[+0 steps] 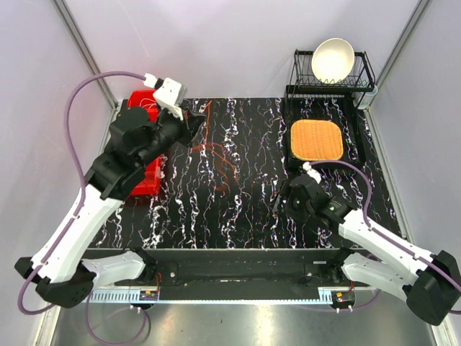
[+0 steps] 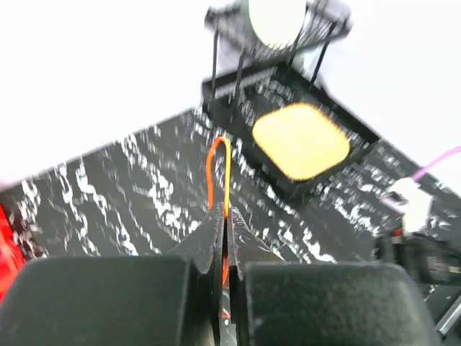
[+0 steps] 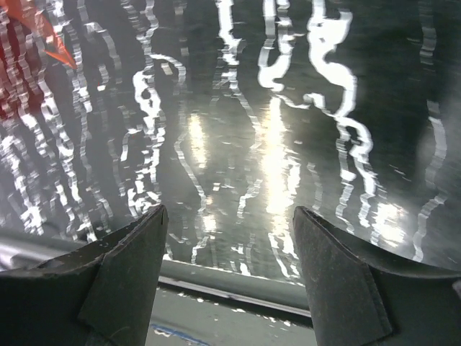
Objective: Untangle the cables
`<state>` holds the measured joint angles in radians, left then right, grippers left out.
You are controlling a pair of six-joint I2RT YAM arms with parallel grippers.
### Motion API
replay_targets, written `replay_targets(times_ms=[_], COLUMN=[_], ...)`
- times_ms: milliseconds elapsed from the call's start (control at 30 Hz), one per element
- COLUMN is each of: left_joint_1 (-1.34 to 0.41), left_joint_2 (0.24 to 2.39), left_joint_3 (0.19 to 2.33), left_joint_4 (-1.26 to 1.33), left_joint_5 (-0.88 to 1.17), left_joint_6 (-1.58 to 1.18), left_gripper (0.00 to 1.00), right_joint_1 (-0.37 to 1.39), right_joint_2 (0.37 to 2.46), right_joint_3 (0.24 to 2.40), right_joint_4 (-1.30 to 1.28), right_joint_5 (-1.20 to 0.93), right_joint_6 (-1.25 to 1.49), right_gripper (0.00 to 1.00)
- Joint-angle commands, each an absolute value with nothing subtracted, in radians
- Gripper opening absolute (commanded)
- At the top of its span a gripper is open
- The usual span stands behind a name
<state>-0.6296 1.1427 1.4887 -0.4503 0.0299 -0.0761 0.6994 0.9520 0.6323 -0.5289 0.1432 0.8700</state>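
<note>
The cables (image 1: 218,155) lie as thin orange and red loops on the black marbled table, left of centre and toward the back. My left gripper (image 1: 191,124) is raised over the table's back left and is shut on an orange cable. In the left wrist view the jaws (image 2: 227,213) are pressed together on that cable, and a narrow orange-yellow loop (image 2: 218,169) stands up beyond the fingertips. My right gripper (image 1: 283,200) is open and empty, low over the table right of centre. In the right wrist view (image 3: 229,216) only bare table shows between its fingers.
A red bin (image 1: 146,155) sits at the table's left edge under the left arm; its corner shows in the right wrist view (image 3: 54,43). A black dish rack with a white bowl (image 1: 333,59) stands at the back right, with an orange mat (image 1: 316,140) in front of it.
</note>
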Motion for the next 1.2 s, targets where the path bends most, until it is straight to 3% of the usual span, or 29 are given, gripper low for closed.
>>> replay_targets(times_ms=[0, 133, 267, 500, 900, 1167], left_joint_1=[-0.635, -0.635, -0.623, -0.505, -0.256, -0.175], left_joint_2=[1.184, 1.137, 1.143, 1.196, 1.315, 1.249], left_joint_3=[1.428, 1.298, 1.311, 1.462, 1.899, 1.922], left_joint_4=[-0.554, -0.484, -0.502, -0.564, -0.652, -0.609], left_joint_5=[0.057, 0.087, 0.003, -0.066, -0.083, -0.169], left_joint_6=[-0.07, -0.112, -0.109, -0.08, -0.035, -0.04], left_gripper=[0.0, 0.0, 0.0, 0.0, 0.0, 0.0], right_joint_1=[0.7, 0.701, 0.7, 0.701, 0.699, 0.7], right_joint_2=[0.986, 1.025, 1.064, 1.134, 1.229, 1.235], right_joint_3=[0.63, 0.624, 0.615, 0.554, 0.503, 0.496], right_joint_4=[-0.397, -0.355, -0.325, -0.214, -0.089, -0.066], right_joint_5=[0.055, 0.015, 0.003, -0.02, -0.029, -0.037], right_joint_6=[0.822, 0.805, 0.796, 0.787, 0.767, 0.759], right_gripper=[0.76, 0.76, 0.76, 0.75, 0.75, 0.75])
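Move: The left hand holds the orange cable high up. The red bin's empty near compartment lies about 10 cm ahead of it, 29 cm to its left and 40 cm below, and the compartment with the yellow cable lies about 26 cm ahead and 30 cm left, at much the same depth. From the right hand, open and empty over bare table, that near compartment is some 20 cm ahead, 56 cm left and 8 cm lower. Keeping the orange cable pinched in shut fingers, the left hand first dips about 13 cm with its fingertips tipping down, then climbs some 20 cm while sweeping about 16 cm left and a little forward towards the red bin, levelling out again and turning about 30 degrees counter-clockwise. The right hand, still wide open and holding nothing, shifts about 4 cm left and sinks some 6 cm towards the bare table, turning slightly counter-clockwise. ##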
